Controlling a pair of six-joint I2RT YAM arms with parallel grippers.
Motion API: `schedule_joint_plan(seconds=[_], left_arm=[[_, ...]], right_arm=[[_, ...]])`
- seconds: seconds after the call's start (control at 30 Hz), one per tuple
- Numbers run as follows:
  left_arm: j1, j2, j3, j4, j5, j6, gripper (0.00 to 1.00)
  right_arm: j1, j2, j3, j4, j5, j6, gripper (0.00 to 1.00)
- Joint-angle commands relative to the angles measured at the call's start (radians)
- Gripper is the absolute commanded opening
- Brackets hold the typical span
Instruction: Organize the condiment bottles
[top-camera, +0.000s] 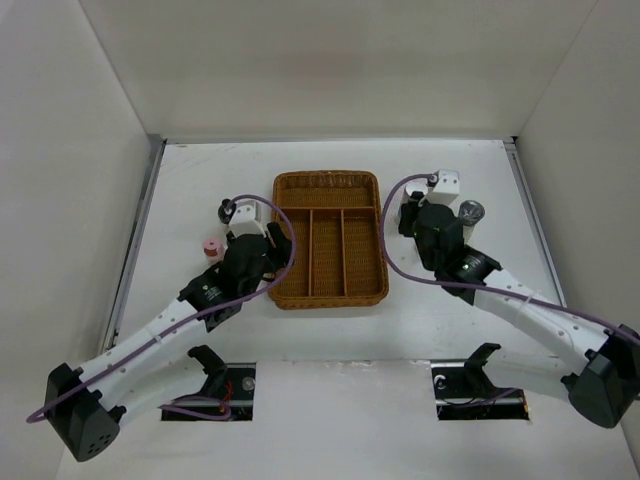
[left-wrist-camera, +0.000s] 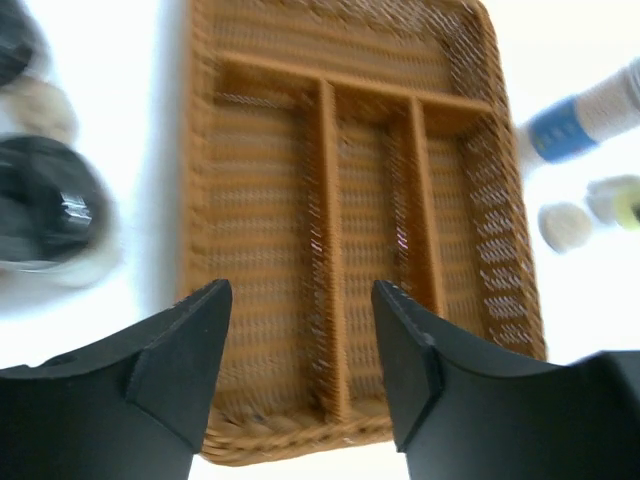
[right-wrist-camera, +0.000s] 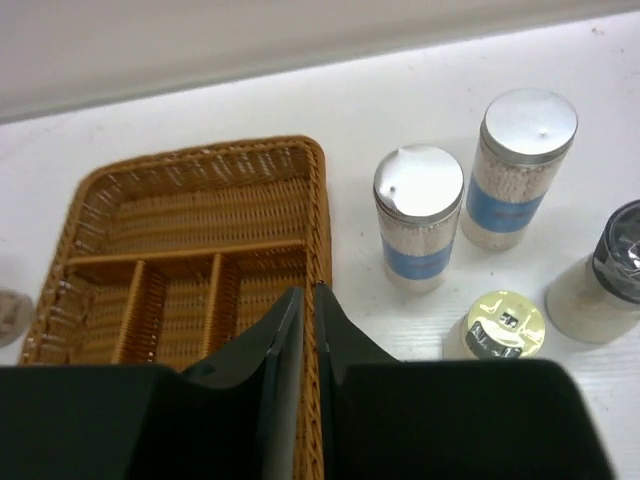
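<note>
In the right wrist view two tall white condiment bottles (right-wrist-camera: 418, 215) (right-wrist-camera: 520, 165) with silver lids and blue labels stand right of the brown wicker tray (right-wrist-camera: 190, 160). In front of them are a yellowish-capped bottle (right-wrist-camera: 505, 322) and a dark-capped shaker (right-wrist-camera: 605, 275). My right gripper (right-wrist-camera: 308, 292) is shut and hangs over the tray's right rim. Whether it touches the rim I cannot tell. My left gripper (left-wrist-camera: 300, 300) is open and holds nothing, above the tray's (left-wrist-camera: 260, 240) left rim. A black-capped bottle (left-wrist-camera: 45, 215) stands left of that tray. The top view shows a pink-capped bottle (top-camera: 210, 247) beside the left arm.
The tray (top-camera: 330, 180) has three long compartments and one cross compartment at its far end, with nothing in them. White walls close the table on the left, right and back. Both arm bases sit at the near edge.
</note>
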Motion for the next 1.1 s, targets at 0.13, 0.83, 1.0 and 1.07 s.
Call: schedule_joint_plan(seconds=[0.13,0.83,1.0,1.07], left_arm=[[0.028,-0.025,0.034,-0.088,-0.244,0.102,0.68],[0.194,0.225,-0.007,0.077,-0.341,0.074,0.78],[0.226,0.277,-0.006,0.142,-0.301,0.091,0.77],[0.234,0.29,-0.001,0.148,-0.3,0.087,0.76]], right_arm=[[0.007,0.086,-0.044,0.194,-0.077,0.004,0.57],[0.058,0.151,-0.142,0.345,-0.161,0.02,0.77],[0.058,0.148,-0.142,0.345,-0.165,0.017,0.77],[0.058,0.149,-0.144,0.345,-0.168,0.022,0.77]])
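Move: Over the near left part of the wicker tray, the left hand has the near black-capped bottle about 11 cm to its left, 7 cm ahead and 14 cm below. The far black-capped bottle stands 7 cm beyond that bottle and 3 cm farther left, the pink-capped bottle some 6 cm left of it; the tray's middle is 8 cm right of the hand, 7 cm ahead. From the right hand the near black-capped bottle lies roughly 35 cm left, level, 21 cm below. Swinging left off the tray by about 11 cm, the left hand sinks some 6 cm and reaches 5 cm forward to the near black-capped bottle, turning counter-clockwise, rolling left side up and opening wider. The right hand, empty, drops and slides left about 6 cm each over the tray's right rim, spreads its nearly shut fingers, then waits. ##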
